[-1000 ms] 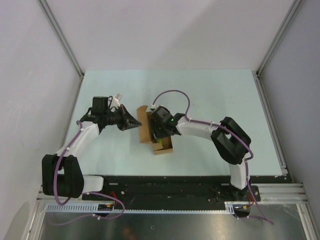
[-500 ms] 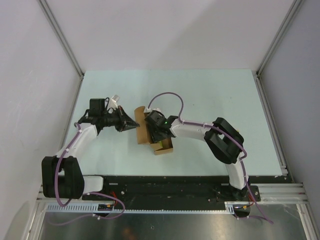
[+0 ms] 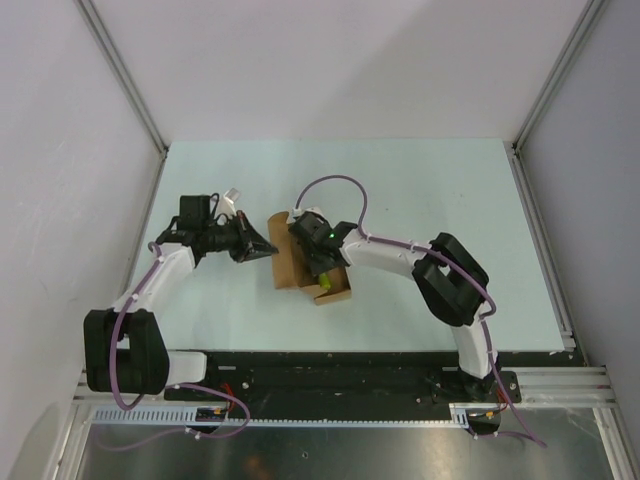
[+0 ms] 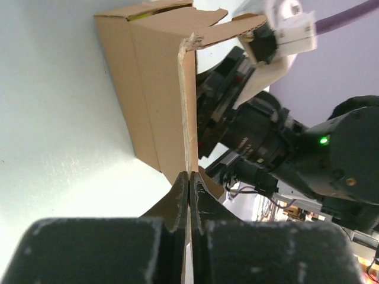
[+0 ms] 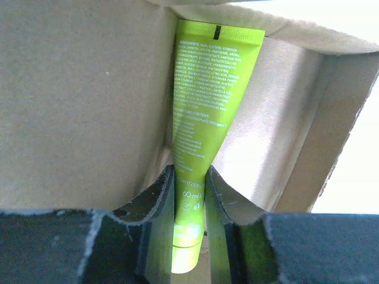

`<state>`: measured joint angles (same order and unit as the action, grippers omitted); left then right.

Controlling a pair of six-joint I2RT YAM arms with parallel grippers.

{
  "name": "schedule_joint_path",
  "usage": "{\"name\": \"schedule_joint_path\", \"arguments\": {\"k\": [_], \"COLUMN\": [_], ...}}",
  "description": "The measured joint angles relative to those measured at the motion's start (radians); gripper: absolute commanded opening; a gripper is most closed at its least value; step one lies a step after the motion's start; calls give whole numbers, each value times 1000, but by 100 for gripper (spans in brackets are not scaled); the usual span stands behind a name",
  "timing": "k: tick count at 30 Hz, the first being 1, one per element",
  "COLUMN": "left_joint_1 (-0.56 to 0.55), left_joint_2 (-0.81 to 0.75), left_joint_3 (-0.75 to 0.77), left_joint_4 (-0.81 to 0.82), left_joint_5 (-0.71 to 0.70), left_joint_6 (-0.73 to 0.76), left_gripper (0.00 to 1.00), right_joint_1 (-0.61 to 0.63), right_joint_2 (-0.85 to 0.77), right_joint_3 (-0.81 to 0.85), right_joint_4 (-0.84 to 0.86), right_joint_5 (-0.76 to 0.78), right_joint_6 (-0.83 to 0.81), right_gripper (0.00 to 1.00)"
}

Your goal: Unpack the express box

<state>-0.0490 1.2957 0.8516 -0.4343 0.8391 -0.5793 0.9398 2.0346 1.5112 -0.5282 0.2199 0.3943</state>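
The express box [image 3: 288,262], a small brown carton, lies mid-table with its flap lid raised. My left gripper [image 3: 268,249] is shut on the flap's edge from the left. In the left wrist view the thin cardboard flap [image 4: 187,112] runs straight down into my closed left gripper [image 4: 188,177]. My right gripper [image 3: 322,272] reaches into the box from the right. The right wrist view shows a yellow-green tube [image 5: 204,100] lying inside the box [image 5: 77,100]. My right gripper [image 5: 190,177] is shut on the tube's cap end, with both fingers touching it.
The pale green table [image 3: 430,190] is walled by grey panels and metal frame posts on the left, right and back. The two arms' bases sit on the black rail [image 3: 330,370] at the near edge. The right arm's purple cable [image 3: 335,185] loops above the box.
My right gripper has closed its fingers on the tube. The left gripper kept its hold on the flap, shifting slightly left.
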Motion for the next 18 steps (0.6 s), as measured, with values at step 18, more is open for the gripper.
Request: {"name": "schedule_joint_path", "arguments": {"k": [18], "left_joint_1": [0], "left_joint_2": [64], "left_joint_3": [135], "left_joint_4": [-91], "left_joint_5": [-193], "left_joint_6": [65], "left_gripper": [0], "right_joint_1": [-227], "right_joint_2": [-340], "right_joint_3": [19], "right_joint_4": [-30], "right_joint_5": [-187], "right_joint_6": [33], "right_gripper": [27]}}
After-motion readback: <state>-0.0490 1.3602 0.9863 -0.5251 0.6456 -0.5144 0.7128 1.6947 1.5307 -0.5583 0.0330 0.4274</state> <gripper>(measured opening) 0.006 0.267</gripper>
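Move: The green tube is already between the right fingers, gripped nearer its cap, so its middle lies about 3 cm ahead of that hand, in line with it and level. The express box's tray lies around the hand, its middle some 3 cm ahead and 1 cm below. The raised lid's middle is about 8 cm to the left, 2 cm ahead and 5 cm higher. From the left hand, shut on the lid's free edge, the tube lies 12 cm right, 4 cm ahead and 12 cm below. The tube, still pinched, is drawn up out of the box by the right hand, slowly at first and then fast, about 15 cm, drifting some 5 cm forward and 5 cm right while the hand's left side rolls up by about 20 degrees. The left hand keeps its pinch on the lid's edge and eases it a few centimetres forward and to the left, away from the tube. ##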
